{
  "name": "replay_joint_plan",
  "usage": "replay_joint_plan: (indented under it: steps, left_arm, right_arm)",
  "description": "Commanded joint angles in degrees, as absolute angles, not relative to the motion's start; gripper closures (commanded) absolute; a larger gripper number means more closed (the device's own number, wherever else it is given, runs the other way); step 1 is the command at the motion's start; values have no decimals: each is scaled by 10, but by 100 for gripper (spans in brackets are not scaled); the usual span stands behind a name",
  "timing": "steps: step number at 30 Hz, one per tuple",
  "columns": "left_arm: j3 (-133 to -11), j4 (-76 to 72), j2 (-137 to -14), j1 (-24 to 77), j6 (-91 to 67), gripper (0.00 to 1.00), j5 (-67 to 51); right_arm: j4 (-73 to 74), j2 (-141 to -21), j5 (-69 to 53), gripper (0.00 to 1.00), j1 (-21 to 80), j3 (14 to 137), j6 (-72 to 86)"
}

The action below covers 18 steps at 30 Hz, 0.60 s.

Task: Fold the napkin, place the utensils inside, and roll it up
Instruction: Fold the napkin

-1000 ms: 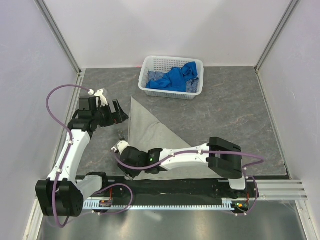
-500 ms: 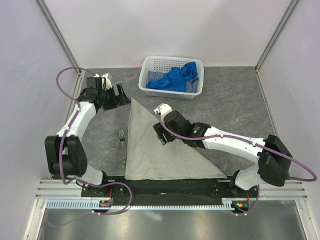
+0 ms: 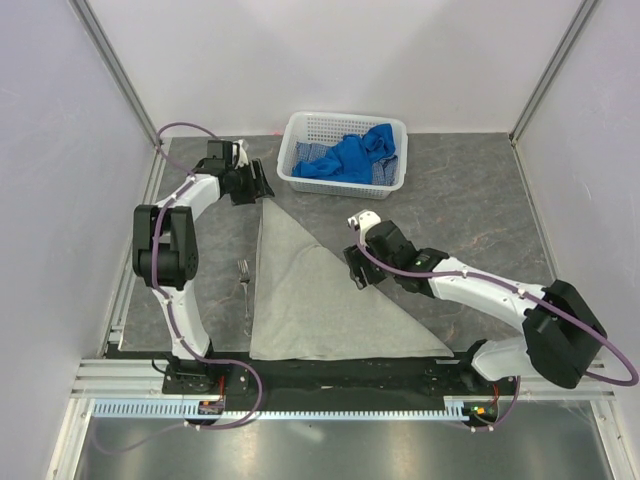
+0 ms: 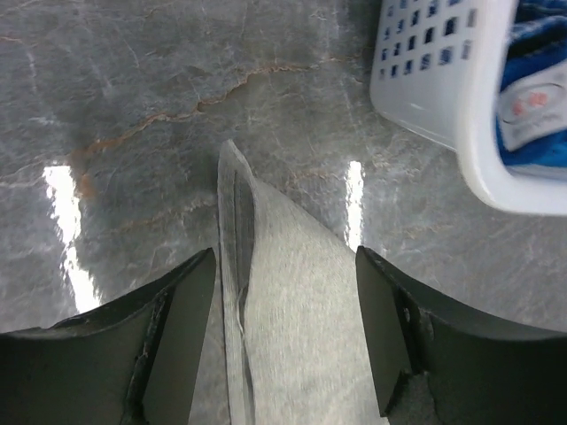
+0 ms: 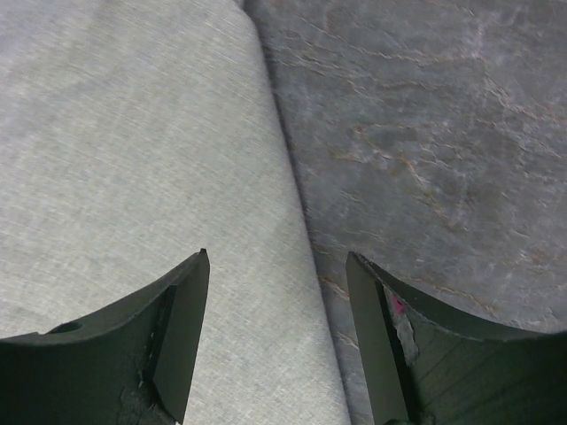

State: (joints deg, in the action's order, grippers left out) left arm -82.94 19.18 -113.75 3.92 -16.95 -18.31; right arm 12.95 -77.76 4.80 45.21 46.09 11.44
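Note:
The light grey napkin (image 3: 305, 300) lies flat on the table, folded into a triangle with one point toward the basket. My left gripper (image 3: 258, 184) hovers at that far point. In the left wrist view the left gripper (image 4: 285, 292) is open and its fingers (image 4: 182, 328) straddle the napkin (image 4: 297, 301) tip without pinching it. My right gripper (image 3: 356, 268) is open over the napkin's long diagonal edge. In the right wrist view the right gripper (image 5: 276, 301) has the napkin (image 5: 133, 150) edge running between its jaws. The small silver fork (image 3: 244, 286) lies on the table just left of the napkin.
A white perforated basket (image 3: 300, 175) holding bright blue cloths (image 3: 350, 155) stands at the back, just right of the left gripper; its corner (image 4: 443, 97) shows in the left wrist view. White walls close in the dark marbled table (image 3: 480, 220).
The left arm swung from high up near the fork down to the napkin's far point, its jaws narrowing a little. The right arm moved from the napkin's near-left corner to its diagonal edge.

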Motion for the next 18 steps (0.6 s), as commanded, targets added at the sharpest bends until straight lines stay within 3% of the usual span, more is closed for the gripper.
replay_joint_plan:
  steps: [1, 11, 18]
  left_arm:
    - [-878, 179, -1178, 40, -165, 29, -187]
    - [-907, 185, -1226, 41, -167, 45, -211]
    - [-914, 191, -1245, 44, -163, 73, -207]
  right_arm:
    - [98, -787, 6, 29, 409, 448, 95]
    - [61, -847, -132, 29, 356, 443, 90]
    - [40, -895, -166, 34, 327, 436, 94]
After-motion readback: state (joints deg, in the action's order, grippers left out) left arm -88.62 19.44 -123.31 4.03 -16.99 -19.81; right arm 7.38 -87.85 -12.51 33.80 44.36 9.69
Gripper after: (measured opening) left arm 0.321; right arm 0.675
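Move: The left hand goes for the napkin's raised far-left corner, only about 2 cm ahead, 1 cm right and 5 cm below; the basket's middle is some 19 cm right and 9 ahead of that hand, the fork 4 cm left and 23 back. The right hand hovers over the slanting folded edge, about 2 cm ahead, 2 right and 6 below, with the basket some 32 cm ahead and 5 left. The left hand sinks about 4.5 cm, easing a little forward, and its part-open fingers close to under half their earlier gap around the ridge of cloth at the far-left corner. Meanwhile the right hand goes slightly forward and to its right, then mostly down, about 5 cm in all, tipping its fingers some 10 degrees steeper, and they stay open either side of the slanting napkin edge. ##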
